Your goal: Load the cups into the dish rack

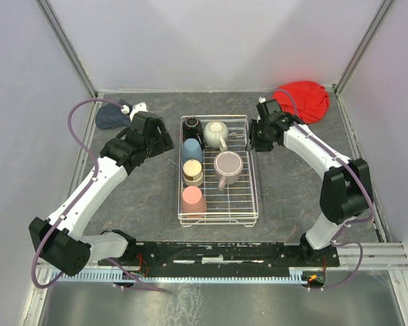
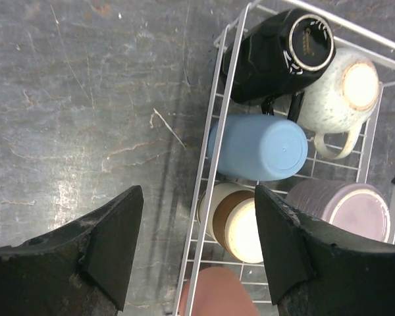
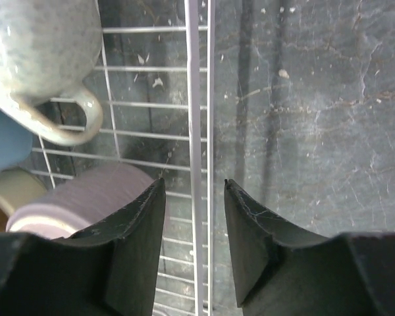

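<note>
The white wire dish rack (image 1: 218,222) holds all the cups I see: a black mug (image 1: 192,126), a cream mug (image 1: 216,132), a blue tumbler (image 1: 192,150), a cream-and-brown tumbler (image 1: 192,171), a mauve mug (image 1: 228,167) and a salmon tumbler (image 1: 193,200). My left gripper (image 1: 167,142) hovers at the rack's left rail (image 2: 210,171). It is open and empty (image 2: 197,197), held high over the table, just left of the rack. My right gripper (image 1: 256,142) is open (image 3: 194,187) with the rack's right rail (image 3: 196,99) running between its fingers, untouched. The mauve mug (image 3: 85,197) lies beside it.
A red cloth (image 1: 303,100) lies at the back right corner. A dark blue cloth (image 1: 111,118) sits at the back left, just behind the left arm. Grey walls enclose the dark table on three sides.
</note>
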Tool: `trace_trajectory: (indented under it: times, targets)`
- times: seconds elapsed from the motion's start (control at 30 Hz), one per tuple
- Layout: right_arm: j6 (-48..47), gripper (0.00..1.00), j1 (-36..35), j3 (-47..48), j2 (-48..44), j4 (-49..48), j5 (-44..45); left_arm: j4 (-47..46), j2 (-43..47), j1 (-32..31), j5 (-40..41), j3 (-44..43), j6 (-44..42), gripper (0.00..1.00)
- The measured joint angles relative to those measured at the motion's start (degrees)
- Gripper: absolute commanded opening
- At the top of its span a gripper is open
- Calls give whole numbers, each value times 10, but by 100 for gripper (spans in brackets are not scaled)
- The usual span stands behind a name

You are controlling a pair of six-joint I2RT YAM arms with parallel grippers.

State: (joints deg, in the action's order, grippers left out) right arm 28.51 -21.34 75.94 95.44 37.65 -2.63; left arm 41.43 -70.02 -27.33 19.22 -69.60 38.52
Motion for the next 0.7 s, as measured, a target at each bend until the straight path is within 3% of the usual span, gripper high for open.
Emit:
trace_trajectory:
  times: [0.17, 0.3, 0.47, 0.7]
  targets:
    - [1, 40, -9, 38, 46, -3, 33, -8, -10, 13, -29, 9, 0, 75]
    - [2, 27, -15, 70, 87, 0, 66, -21, -11, 23, -44, 10, 0, 75]
    - [8, 2, -19, 115, 129, 15, 94, -31, -11, 39, -59, 14, -1, 75]
    - [-4, 1, -28, 168, 160, 71, 122, -40, -15, 59, -74, 20, -4, 75]
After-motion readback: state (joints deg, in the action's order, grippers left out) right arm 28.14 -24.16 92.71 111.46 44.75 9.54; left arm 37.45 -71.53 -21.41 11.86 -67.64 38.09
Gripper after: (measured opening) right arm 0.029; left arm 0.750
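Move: The dish rack's right top rail already runs between the right hand's open fingers; the stretch it goes for lies about 5 cm ahead, straight on, and 3 cm lower. The rack's far right corner is roughly 12 cm ahead. Inside the rack, the white mug stands some 7 cm ahead and 11 cm left, the lavender mug about 4 cm back and 7 cm left. From the left hand the rail stretch is about 25 cm right, 5 cm ahead and 12 cm below. The rack's right top rail gets pinched between the right fingertips: straddling it, the hand slides forward along it some 5 cm while sinking about 2.5 cm, the fingers going from half open to shut on the rail near the white mug's handle, where the hand stops. The wrist tilts some 10 degrees, so the fingers slant less to the left. ##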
